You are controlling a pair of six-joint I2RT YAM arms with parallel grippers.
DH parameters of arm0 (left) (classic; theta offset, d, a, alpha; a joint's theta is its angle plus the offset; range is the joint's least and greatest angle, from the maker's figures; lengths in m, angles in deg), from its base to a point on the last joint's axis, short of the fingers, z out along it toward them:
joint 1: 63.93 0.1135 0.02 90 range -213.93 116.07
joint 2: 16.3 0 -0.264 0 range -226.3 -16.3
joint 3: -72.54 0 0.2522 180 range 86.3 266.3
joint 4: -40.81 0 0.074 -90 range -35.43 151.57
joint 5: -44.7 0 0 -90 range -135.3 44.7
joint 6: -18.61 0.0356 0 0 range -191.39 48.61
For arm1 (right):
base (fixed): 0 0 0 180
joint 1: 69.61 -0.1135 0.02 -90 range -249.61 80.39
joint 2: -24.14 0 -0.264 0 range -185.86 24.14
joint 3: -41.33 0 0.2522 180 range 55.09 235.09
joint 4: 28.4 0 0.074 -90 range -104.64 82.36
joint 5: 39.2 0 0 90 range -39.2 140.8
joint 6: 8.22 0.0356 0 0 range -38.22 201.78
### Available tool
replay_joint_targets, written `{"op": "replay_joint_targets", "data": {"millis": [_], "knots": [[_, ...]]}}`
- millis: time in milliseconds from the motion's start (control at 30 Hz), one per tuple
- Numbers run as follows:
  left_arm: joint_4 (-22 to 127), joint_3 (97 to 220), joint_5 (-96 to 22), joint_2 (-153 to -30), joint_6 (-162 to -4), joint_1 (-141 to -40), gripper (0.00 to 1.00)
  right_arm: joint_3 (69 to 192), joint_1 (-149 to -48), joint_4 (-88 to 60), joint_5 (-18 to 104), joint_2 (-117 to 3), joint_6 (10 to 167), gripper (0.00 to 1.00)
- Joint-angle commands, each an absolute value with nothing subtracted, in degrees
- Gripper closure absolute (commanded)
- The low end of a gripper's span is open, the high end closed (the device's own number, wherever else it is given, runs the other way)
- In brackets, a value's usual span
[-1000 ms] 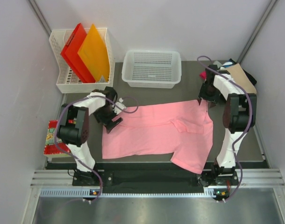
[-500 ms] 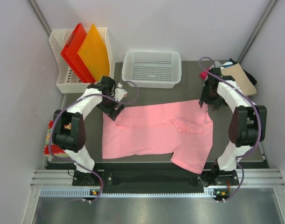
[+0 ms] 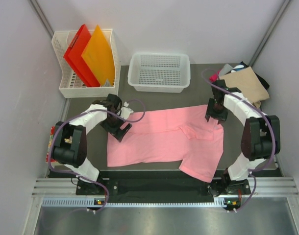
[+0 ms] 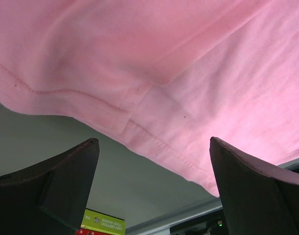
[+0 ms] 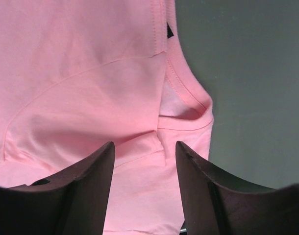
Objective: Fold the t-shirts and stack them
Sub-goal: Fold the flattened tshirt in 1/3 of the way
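Observation:
A light pink t-shirt (image 3: 164, 139) lies spread flat on the dark table (image 3: 154, 100), one sleeve hanging toward the front edge. My left gripper (image 3: 121, 128) hovers open at the shirt's back left corner; the left wrist view shows the stitched hem (image 4: 164, 58) just beyond its wide-apart fingers (image 4: 66, 186) and bare table under the gap. My right gripper (image 3: 214, 116) sits over the back right corner, its jaws partly open above the collar fold (image 5: 186, 105), with cloth under the gap and no grip on it. Folded t-shirts (image 3: 243, 82), a tan one on top, are piled at the back right.
A white mesh basket (image 3: 159, 73) stands at the back centre. A white rack (image 3: 66, 90) at the back left holds red and orange folders (image 3: 88, 56). A colourful packet (image 3: 54, 144) lies on the table's front left corner. Bare table (image 5: 247, 73) runs right of the shirt.
The left gripper turned a little and stayed at the shirt's left corner. The right gripper moved nearer, onto the shirt's right corner, and its jaws narrowed slightly.

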State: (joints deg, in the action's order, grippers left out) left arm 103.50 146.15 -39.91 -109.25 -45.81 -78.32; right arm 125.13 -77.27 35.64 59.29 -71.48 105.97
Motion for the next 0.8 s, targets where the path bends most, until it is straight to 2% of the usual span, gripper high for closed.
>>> {"op": "replay_joint_targets", "data": {"millis": [0, 167, 267, 533, 767], "knots": [[99.7, 146.1, -37.7, -107.9, -46.2, -78.3, 0.01, 126.0, -79.5, 33.5, 59.7, -70.0, 107.5, 0.47], [106.6, 153.1, -29.4, -108.2, -48.0, -78.3, 0.01, 127.0, -82.7, 36.1, 60.6, -68.9, 107.7, 0.47], [111.4, 153.9, -27.8, -103.0, -46.0, -78.4, 0.01, 125.8, -84.2, 38.4, 61.0, -64.2, 108.6, 0.47], [120.1, 139.8, -35.2, -85.1, -34.8, -78.8, 0.01, 117.1, -90.4, 46.3, 60.0, -45.3, 115.5, 0.45], [118.3, 128.7, -39.1, -79.6, -32.5, -82.7, 0.01, 108.3, -98.4, 49.7, 59.0, -36.2, 126.0, 0.45]]}}
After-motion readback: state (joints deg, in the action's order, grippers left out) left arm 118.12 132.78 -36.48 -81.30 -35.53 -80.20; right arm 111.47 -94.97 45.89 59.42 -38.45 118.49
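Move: The shirt's near left corner lies about 15 cm back and 7 cm to the left of the left hand, some 3 cm below; the red box is around 28 cm left and 4 cm back of that hand. From the right hand, the near end of the shirt's right-hand tail is roughly 25 cm back, 8 cm left and 5 cm lower. A crumpled fold sits 12 cm left and 6 cm back of that hand, the folded stack 14 cm right and 13 cm ahead. Both empty hands head back over the shirt towards its near edge, each about 11 cm. The left first drifts some 3 cm right, then arches up about 7 cm and starts down near the corner, turning some 10 degrees clockwise, fingers wide open; the right shifts left nearly 6 cm, rises about as high and begins to sink, still half open, its fingertips swinging forward. ##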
